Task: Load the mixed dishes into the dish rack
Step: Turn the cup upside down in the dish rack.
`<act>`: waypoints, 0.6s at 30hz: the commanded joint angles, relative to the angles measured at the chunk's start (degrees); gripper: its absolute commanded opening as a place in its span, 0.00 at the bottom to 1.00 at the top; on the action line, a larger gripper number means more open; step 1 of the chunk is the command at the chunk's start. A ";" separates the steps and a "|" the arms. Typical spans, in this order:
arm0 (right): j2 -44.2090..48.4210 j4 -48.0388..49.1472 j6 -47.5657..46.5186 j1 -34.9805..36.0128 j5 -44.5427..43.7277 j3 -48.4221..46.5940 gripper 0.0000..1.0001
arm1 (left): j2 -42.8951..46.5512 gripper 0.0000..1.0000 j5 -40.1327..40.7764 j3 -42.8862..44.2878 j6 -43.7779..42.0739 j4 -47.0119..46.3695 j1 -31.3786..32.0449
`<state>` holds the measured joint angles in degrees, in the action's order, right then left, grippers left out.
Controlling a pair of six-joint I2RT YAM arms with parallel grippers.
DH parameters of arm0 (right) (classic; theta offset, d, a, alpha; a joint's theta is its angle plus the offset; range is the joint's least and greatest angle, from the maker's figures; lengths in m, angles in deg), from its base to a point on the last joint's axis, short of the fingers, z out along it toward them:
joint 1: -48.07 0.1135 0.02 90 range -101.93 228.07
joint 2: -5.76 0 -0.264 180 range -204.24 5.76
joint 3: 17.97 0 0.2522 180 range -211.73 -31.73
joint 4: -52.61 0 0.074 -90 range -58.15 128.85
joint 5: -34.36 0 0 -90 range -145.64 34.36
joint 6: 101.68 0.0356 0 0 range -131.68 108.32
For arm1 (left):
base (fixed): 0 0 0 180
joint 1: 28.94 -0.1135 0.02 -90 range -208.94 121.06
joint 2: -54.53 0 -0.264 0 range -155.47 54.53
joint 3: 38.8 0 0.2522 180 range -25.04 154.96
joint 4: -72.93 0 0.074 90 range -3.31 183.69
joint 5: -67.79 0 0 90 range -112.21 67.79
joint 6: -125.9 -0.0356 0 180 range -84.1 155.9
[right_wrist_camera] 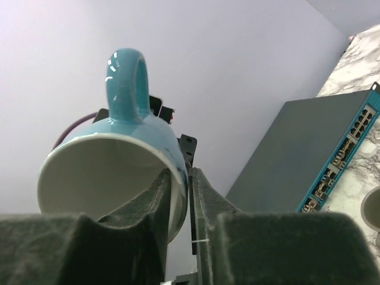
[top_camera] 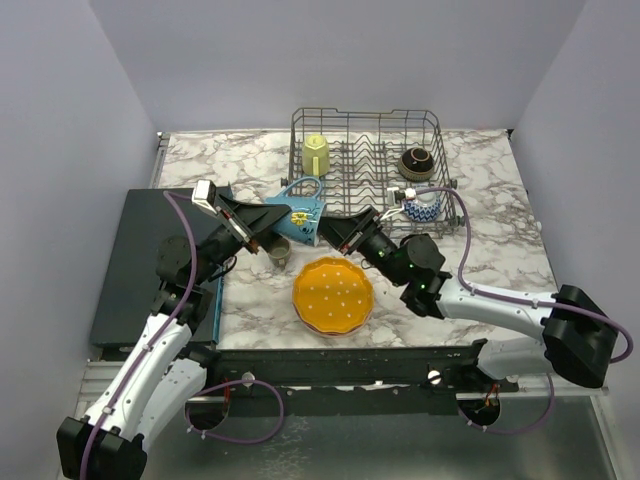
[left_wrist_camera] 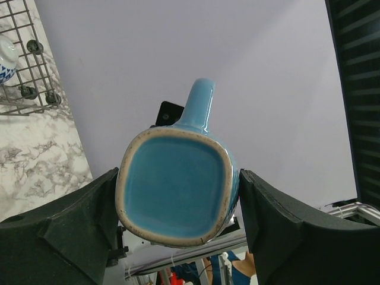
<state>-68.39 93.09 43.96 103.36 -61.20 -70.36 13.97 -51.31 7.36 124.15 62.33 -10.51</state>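
A blue mug point(top_camera: 298, 215) hangs on its side above the table between both grippers, handle up. My left gripper point(top_camera: 272, 226) is shut on it, a pad on each side of the square base point(left_wrist_camera: 175, 187). My right gripper point(top_camera: 336, 232) straddles the mug's rim wall point(right_wrist_camera: 113, 154), one finger inside the mouth. Its jaws stand slightly open, and a thin gap shows at the outer finger point(right_wrist_camera: 205, 202). The grey wire dish rack point(top_camera: 440, 135) stands at the back and holds a yellow mug point(top_camera: 316, 153), a brown bowl point(top_camera: 416, 161) and a blue-patterned bowl point(top_camera: 420, 206). An orange dotted plate point(top_camera: 333, 295) lies in front.
A small grey cup point(top_camera: 279, 251) stands on the marble just below the left gripper. A dark flat box point(top_camera: 150, 260) covers the table's left side. The rack's near right corner point(left_wrist_camera: 27, 89) shows in the left wrist view.
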 commanded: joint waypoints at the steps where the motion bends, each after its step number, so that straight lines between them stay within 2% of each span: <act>1: 2.71 0.05 -0.62 0.36 1.16 1.13 0.28 | 0.15 0.50 -0.25 -0.23 -0.69 -4.38 -0.05; 9: 7.39 -3.86 -2.04 0.33 -0.83 2.90 0.43 | -0.81 0.45 -0.28 -0.12 -1.80 -4.47 -0.04; 18: 14.11 -11.94 -5.44 0.28 -3.70 4.14 0.48 | -4.19 0.40 -0.28 1.31 -4.45 -4.47 0.00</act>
<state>-58.05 83.95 41.07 103.47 -62.63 -67.15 11.31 -51.86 7.08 122.34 60.89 -10.44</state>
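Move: My left hand holds the blue cup on its side, mouth to the right; the dish rack's middle lies about 22 cm ahead, 20 cm to the right and 14 cm below, with the yellow cup standing in it some 23 cm ahead and 6 cm right. The grey cup is 2 cm ahead, 4 cm left and 18 cm down. From my right hand, which pinches the rim, the blue cup's middle is about 3 cm ahead, 4 cm left and 3 cm up. I open my right fingers from barely parted to about half open, let go of the blue cup's rim, and draw the right hand off to the right and a little back, some 3 cm in all, away from the cup. My left hand keeps its grip around the cup's body and eases about 1 cm down and forward with almost no turn. ##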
